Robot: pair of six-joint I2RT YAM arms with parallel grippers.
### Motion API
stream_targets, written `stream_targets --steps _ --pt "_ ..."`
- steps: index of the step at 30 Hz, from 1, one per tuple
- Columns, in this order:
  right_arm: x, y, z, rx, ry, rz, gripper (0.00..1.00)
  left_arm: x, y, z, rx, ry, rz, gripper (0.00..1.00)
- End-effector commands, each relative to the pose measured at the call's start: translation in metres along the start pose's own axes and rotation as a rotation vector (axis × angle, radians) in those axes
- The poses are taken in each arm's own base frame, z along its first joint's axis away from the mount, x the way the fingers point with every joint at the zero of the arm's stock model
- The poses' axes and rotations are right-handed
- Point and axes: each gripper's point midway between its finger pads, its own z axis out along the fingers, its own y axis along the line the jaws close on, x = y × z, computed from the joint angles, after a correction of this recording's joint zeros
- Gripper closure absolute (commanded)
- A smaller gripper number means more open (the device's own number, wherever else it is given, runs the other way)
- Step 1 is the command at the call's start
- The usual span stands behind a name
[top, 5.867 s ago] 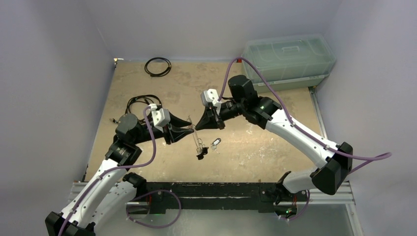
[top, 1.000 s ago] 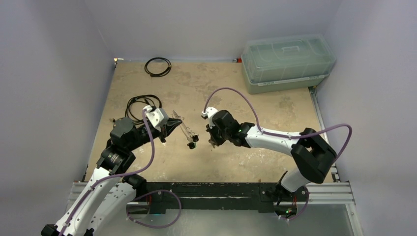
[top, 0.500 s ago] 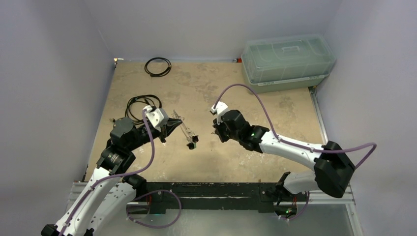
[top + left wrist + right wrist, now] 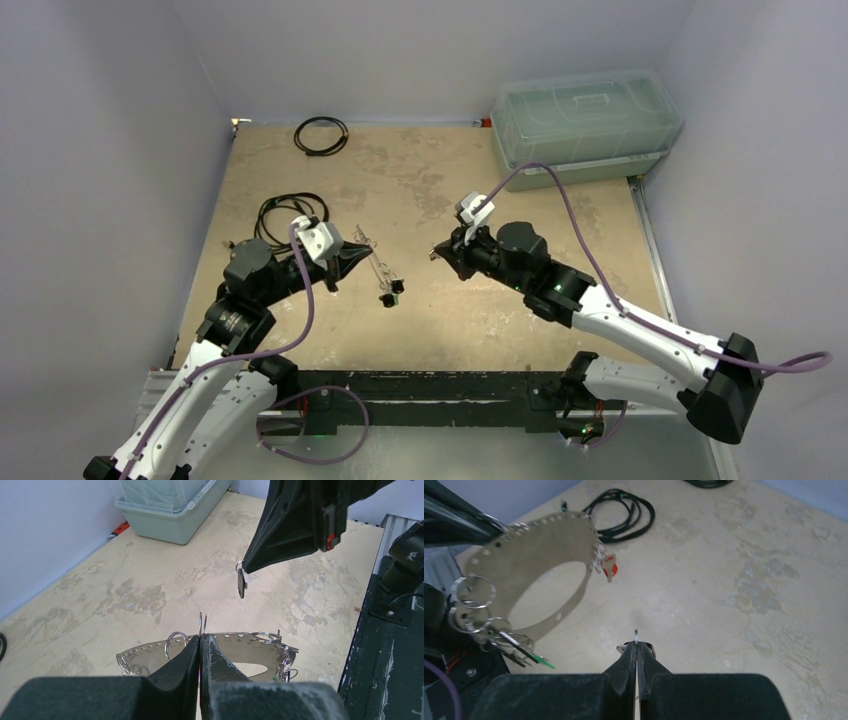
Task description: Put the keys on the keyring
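Note:
The keyring (image 4: 240,644), a flat silver oval with small holes along its rim, hangs above the table with my left gripper (image 4: 200,640) shut on its near edge. Small wire rings sit in several of its holes. Several keys hang from it: a red one (image 4: 609,569) on the far side, and a green one (image 4: 542,663) with black ones at the low end (image 4: 390,293). My right gripper (image 4: 636,645) is shut on the wire ring of a small black key (image 4: 241,582), which dangles from its tips. It hovers a short way right of the keyring (image 4: 376,266), apart from it.
A lidded translucent green box (image 4: 585,125) stands at the back right. A thin black cable loop (image 4: 321,135) lies at the back. A black cord bundle (image 4: 290,210) lies behind my left arm. A black rail (image 4: 450,385) runs along the near edge.
My right gripper has risen from the table with the black key and drawn back to the right. The left gripper and keyring have barely moved.

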Motion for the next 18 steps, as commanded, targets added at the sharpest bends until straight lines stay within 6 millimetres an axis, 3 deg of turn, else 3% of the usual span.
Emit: stream_targets --steps 1,9,18 --pt "-0.048 0.031 -0.015 -0.166 -0.181 -0.052 1.0 -0.033 -0.004 -0.001 0.029 -0.096 0.069 1.0" --pt "-0.083 0.067 -0.03 -0.368 -0.298 -0.146 1.0 -0.036 -0.012 -0.001 0.078 -0.109 0.067 1.0" --pt "-0.09 0.089 -0.021 -0.496 -0.263 -0.222 1.0 -0.037 -0.022 0.0 0.133 -0.122 0.066 1.0"
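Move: Roughly 10 cm to the left of the right hand, which already holds the small ring with the key and black tag, is the middle of the keyring, some 4 cm nearer the base and about level in height. The keyring hangs from the left fingers, its middle about 4 cm below them, 2 cm to their right and 1 cm back. From the right hand, the dark tags at its near end are about 7 cm back, 8 cm left and 3 cm lower; the red-tagged key is 2 cm ahead, 13 cm left and level. Rising first, then swinging left and back, the right hand carries the ring with the key towards the keyring: about 7 cm up, 5 cm left and 4 cm back. Its wrist turns some 25 degrees counter-clockwise, the fingertips tipping up a little as they stay shut on the small ring. The left hand keeps its pinch on the keyring, easing slightly back and right. ##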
